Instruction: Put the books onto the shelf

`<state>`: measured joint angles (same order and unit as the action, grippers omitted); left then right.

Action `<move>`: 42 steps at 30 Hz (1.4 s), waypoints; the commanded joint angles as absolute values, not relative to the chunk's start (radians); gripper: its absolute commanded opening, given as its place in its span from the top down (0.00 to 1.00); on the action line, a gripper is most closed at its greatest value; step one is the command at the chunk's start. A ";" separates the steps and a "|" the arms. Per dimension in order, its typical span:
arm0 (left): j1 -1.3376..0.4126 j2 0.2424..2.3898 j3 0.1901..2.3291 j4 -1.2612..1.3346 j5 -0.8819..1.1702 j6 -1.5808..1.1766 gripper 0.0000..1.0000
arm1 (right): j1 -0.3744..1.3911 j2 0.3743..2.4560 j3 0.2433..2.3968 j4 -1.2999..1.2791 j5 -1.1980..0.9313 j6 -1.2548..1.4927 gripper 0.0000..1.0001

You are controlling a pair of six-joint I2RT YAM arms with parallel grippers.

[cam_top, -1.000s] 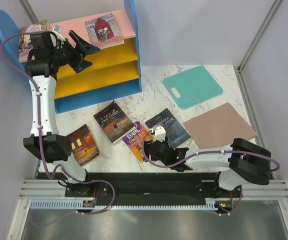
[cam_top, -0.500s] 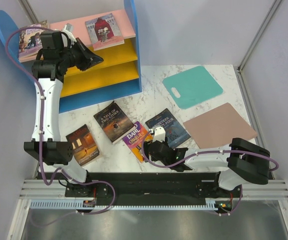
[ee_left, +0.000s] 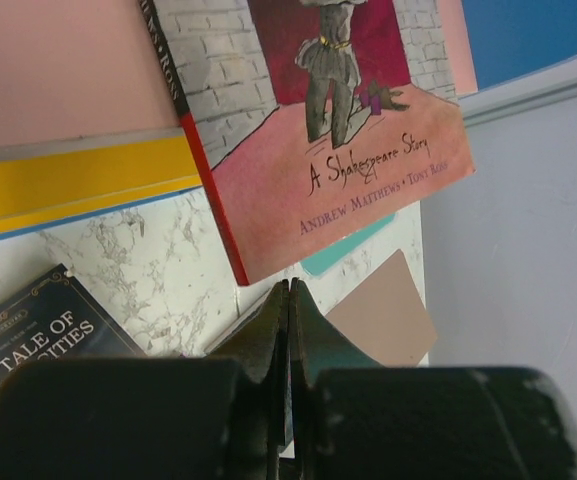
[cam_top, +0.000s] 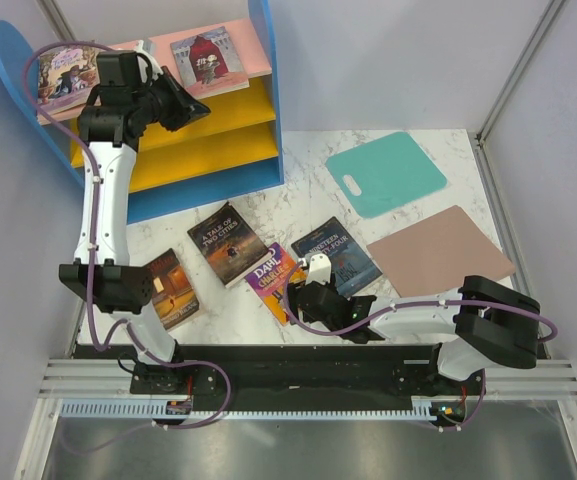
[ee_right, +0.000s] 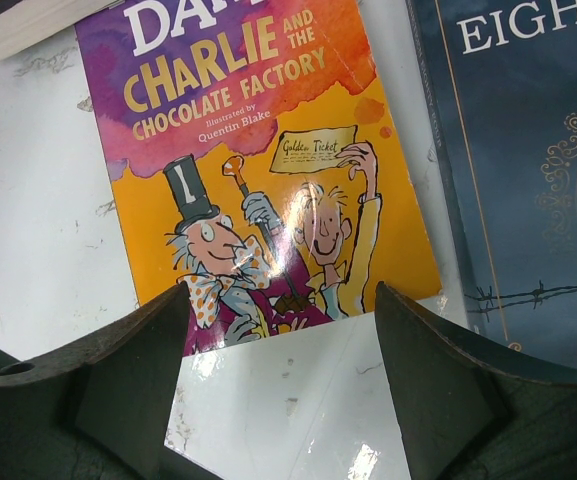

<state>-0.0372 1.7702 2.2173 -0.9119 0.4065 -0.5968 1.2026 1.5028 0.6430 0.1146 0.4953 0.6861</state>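
Observation:
A dark red Shakespeare book (cam_top: 208, 58) (ee_left: 338, 130) lies on the pink top board (ee_left: 58, 70) of the shelf (cam_top: 268, 120). Another colourful book (cam_top: 65, 78) lies at the shelf's top left. My left gripper (cam_top: 193, 100) (ee_left: 288, 285) hangs just in front of the red book's edge, shut with nothing in it. On the table lie a brown-orange book (cam_top: 168, 290), "A Tale of Two Cities" (cam_top: 228, 243) (ee_left: 38, 340), the Dahl book (cam_top: 273, 280) (ee_right: 258, 150) and "Nineteen Eighty-Four" (cam_top: 336, 255) (ee_right: 528, 150). My right gripper (cam_top: 303, 300) (ee_right: 280, 300) stands open at the Dahl book's near edge.
A teal mat (cam_top: 386, 173) with a handle hole and a pinkish-brown mat (cam_top: 438, 252) lie on the right of the marble table (cam_top: 298, 160). Grey walls close in both sides. The yellow lower boards (cam_top: 208, 135) sit below my left gripper.
My left gripper has gone from open to shut and stayed near the shelf's top board. The right arm and the books on the table have not moved.

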 commanded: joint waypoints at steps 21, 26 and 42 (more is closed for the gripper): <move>-0.084 1.902 2.433 -0.900 0.301 -0.555 0.98 | 1.207 1.528 0.687 0.107 0.511 0.684 0.18; -0.084 1.919 2.445 -0.891 0.330 -0.563 0.98 | 1.207 1.534 0.693 0.104 0.506 0.683 0.18; -0.172 1.970 2.471 -0.802 0.337 -0.589 0.98 | 1.209 1.522 0.687 0.098 0.508 0.683 0.18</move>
<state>-0.1665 1.9530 2.4302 -0.8745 0.3233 -0.5934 1.2026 1.5295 0.6647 0.1104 0.4953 0.6842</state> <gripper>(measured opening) 0.026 0.819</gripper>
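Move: From the left hand, the Shakespeare book lies askew on the shelf's pink top board, its middle about 13 cm ahead, straight on and roughly level; its near left corner is just off the fingertips. The board's middle is some 12 cm ahead and 10 cm left, a couple of centimetres lower; the purple book is about 8 cm ahead and 29 cm left. From the right hand, the Shakespeare book is roughly 38 cm ahead, 16 cm left and 36 cm up. Bring the left gripper, already shut, about 4 cm forward against the near edge of the Shakespeare book and push it farther onto the board, letting the hand bob up a centimetre or so and back down on the way. Then carry the fingers some 4 cm to the right along that edge, the hand hardly turning and the fingers staying closed. ##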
